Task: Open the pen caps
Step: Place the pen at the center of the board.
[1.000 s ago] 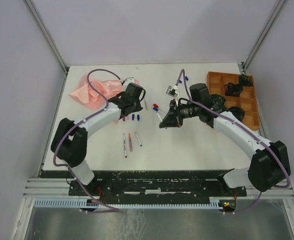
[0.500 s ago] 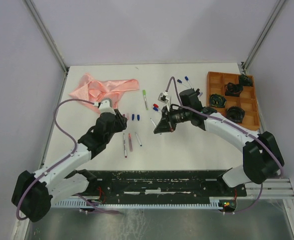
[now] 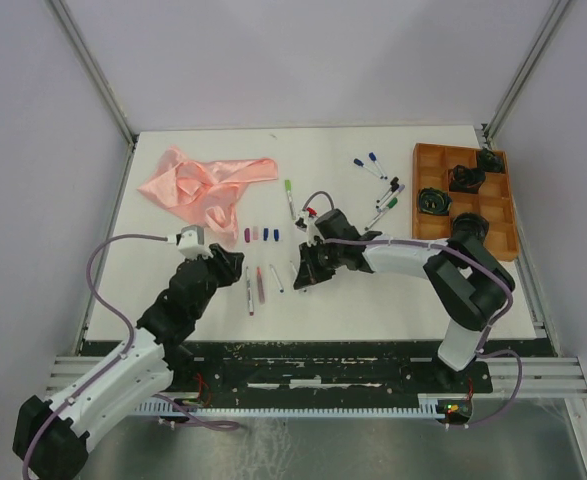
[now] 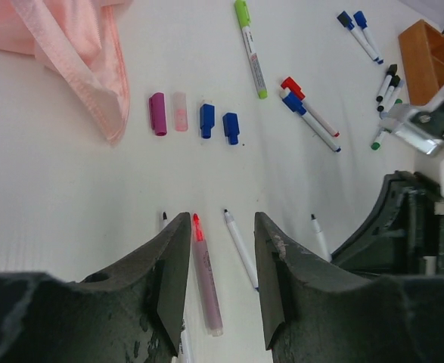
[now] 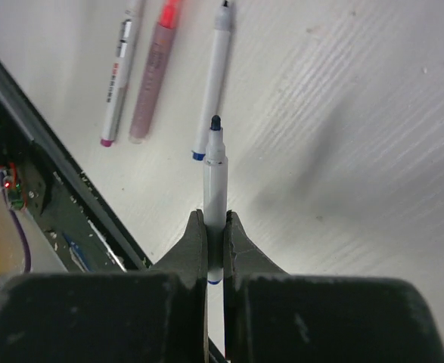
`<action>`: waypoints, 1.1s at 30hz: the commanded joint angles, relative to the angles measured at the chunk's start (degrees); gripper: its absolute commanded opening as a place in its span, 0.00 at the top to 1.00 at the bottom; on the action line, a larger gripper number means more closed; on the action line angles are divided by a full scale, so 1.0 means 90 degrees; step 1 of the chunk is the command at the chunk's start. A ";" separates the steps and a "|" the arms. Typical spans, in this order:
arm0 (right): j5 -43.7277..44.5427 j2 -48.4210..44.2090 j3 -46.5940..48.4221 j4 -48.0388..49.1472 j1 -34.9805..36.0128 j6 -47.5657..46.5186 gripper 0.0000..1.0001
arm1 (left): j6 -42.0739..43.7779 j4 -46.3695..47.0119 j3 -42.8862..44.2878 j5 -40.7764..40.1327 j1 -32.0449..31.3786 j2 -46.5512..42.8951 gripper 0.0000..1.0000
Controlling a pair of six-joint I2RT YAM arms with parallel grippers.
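Loose pen caps lie in a row: purple [image 4: 158, 113], pale pink [image 4: 180, 111] and two blue ones [image 4: 206, 119] [image 3: 266, 234]. Below them rest uncapped pens: a pink marker [image 4: 204, 280] and a thin white one [image 4: 240, 246] [image 3: 276, 278]. My left gripper [image 4: 222, 227] [image 3: 228, 268] hangs open above these two, holding nothing. My right gripper [image 5: 215, 227] [image 3: 303, 270] is shut on an uncapped white pen [image 5: 215, 174] with a dark tip, low over the table beside the laid-out pens. Capped pens lie farther back: a green one [image 4: 250, 49], a red and blue pair [image 4: 305, 110], more [image 3: 368, 163] near the tray.
A crumpled pink cloth [image 3: 208, 180] lies at the back left. An orange compartment tray [image 3: 493, 235] with dark objects stands at the right edge. The black front rail [image 5: 32, 136] runs close to the right gripper.
My left arm drew back toward the near left and its jaws spread wider. The right gripper travelled left and nearer with the pen, ending beside the uncapped pens.
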 commanded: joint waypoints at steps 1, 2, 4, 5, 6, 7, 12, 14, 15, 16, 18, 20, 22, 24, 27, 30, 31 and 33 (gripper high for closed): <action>0.1120 0.0320 0.0345 0.0038 0.0296 0.0957 1.00 | -0.0302 0.0286 -0.0241 -0.0081 0.0011 -0.0522 0.54; 0.1149 0.0386 0.0374 0.0010 0.0338 0.1006 1.00 | -0.0298 0.0285 -0.0298 -0.0055 0.0011 -0.0625 0.54; 0.1224 0.0498 0.0378 0.0014 0.0401 0.1126 0.99 | -0.0305 0.0273 -0.0405 -0.0054 0.0011 -0.0837 0.53; 0.1280 0.0530 0.0374 0.0031 0.0424 0.1176 0.98 | -0.0305 0.0271 -0.0450 -0.0061 0.0011 -0.0910 0.53; 0.1344 0.0565 0.0372 0.0038 0.0433 0.1203 0.95 | -0.0305 0.0275 -0.0475 -0.0063 0.0010 -0.0981 0.53; 0.1430 0.0605 0.0394 -0.0016 0.0444 0.1260 0.90 | -0.0310 0.0268 -0.0492 -0.0061 0.0006 -0.1047 0.53; 0.1515 0.0725 0.0448 -0.0044 0.0483 0.1333 0.79 | -0.0328 0.0182 -0.0490 0.0004 0.0010 -0.1253 0.53; 0.1551 0.0743 0.0454 -0.0060 0.0480 0.1324 0.73 | -0.0360 0.0151 -0.0489 0.0029 0.0010 -0.1297 0.53; 0.1552 0.0743 0.0462 -0.0071 0.0480 0.1302 0.71 | -0.0379 0.0140 -0.0502 0.0044 0.0011 -0.1311 0.52; 0.1539 0.0745 0.0496 -0.0079 0.0476 0.1295 0.68 | -0.0399 0.0134 -0.0499 0.0061 0.0011 -0.1325 0.53; 0.1496 0.0724 0.0519 -0.0116 0.0470 0.1276 0.66 | -0.0429 0.0116 -0.0509 0.0088 0.0008 -0.1345 0.53; 0.1476 0.0691 0.0529 -0.0122 0.0467 0.1237 0.65 | -0.0456 0.0082 -0.0509 0.0097 0.0013 -0.1370 0.52; 0.1475 0.0667 0.0552 -0.0134 0.0466 0.1193 0.64 | -0.0486 0.0056 -0.0509 0.0116 0.0011 -0.1378 0.52; 0.1466 0.0656 0.0594 -0.0198 0.0457 0.1120 0.64 | -0.0523 0.0050 -0.0508 0.0145 0.0010 -0.1387 0.52; 0.1370 0.0579 0.0643 -0.0222 0.0424 0.1020 0.64 | -0.0583 0.0034 -0.0508 0.0199 0.0009 -0.1384 0.52; 0.1174 0.0414 0.0675 -0.0182 0.0349 0.0942 0.64 | -0.0626 0.0041 -0.0508 0.0271 0.0008 -0.1369 0.52; 0.1115 0.0355 0.0676 -0.0156 0.0313 0.0908 0.64 | -0.0627 0.0049 -0.0503 0.0305 0.0014 -0.1360 0.52; 0.0961 0.0227 0.0687 -0.0142 0.0242 0.0846 0.64 | -0.0646 0.0064 -0.0508 0.0353 0.0011 -0.1329 0.52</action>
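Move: The right hand holds the uncapped blue pen; the bare patch of board for it is almost straight below, some 4 cm down and 1 cm back and left. Another blue pen already down lies about 5 cm to this hand's left and 1 cm ahead, the red pen 9 cm left and level with it. The nearest blue cap sits about 12 cm ahead, 5 cm left. From the left hand the patch lies some 13 cm right, 1 cm ahead and 12 cm down. The right fingers let go of the blue pen down at the board, just right of the uncapped pens: the hand first sinks about 3.5 cm, tipping its fingers further down and turning roughly 10 degrees clockwise, then opens to around a third, stays low and rises barely a centimetre. The left hand eases back and up a little, empty. ##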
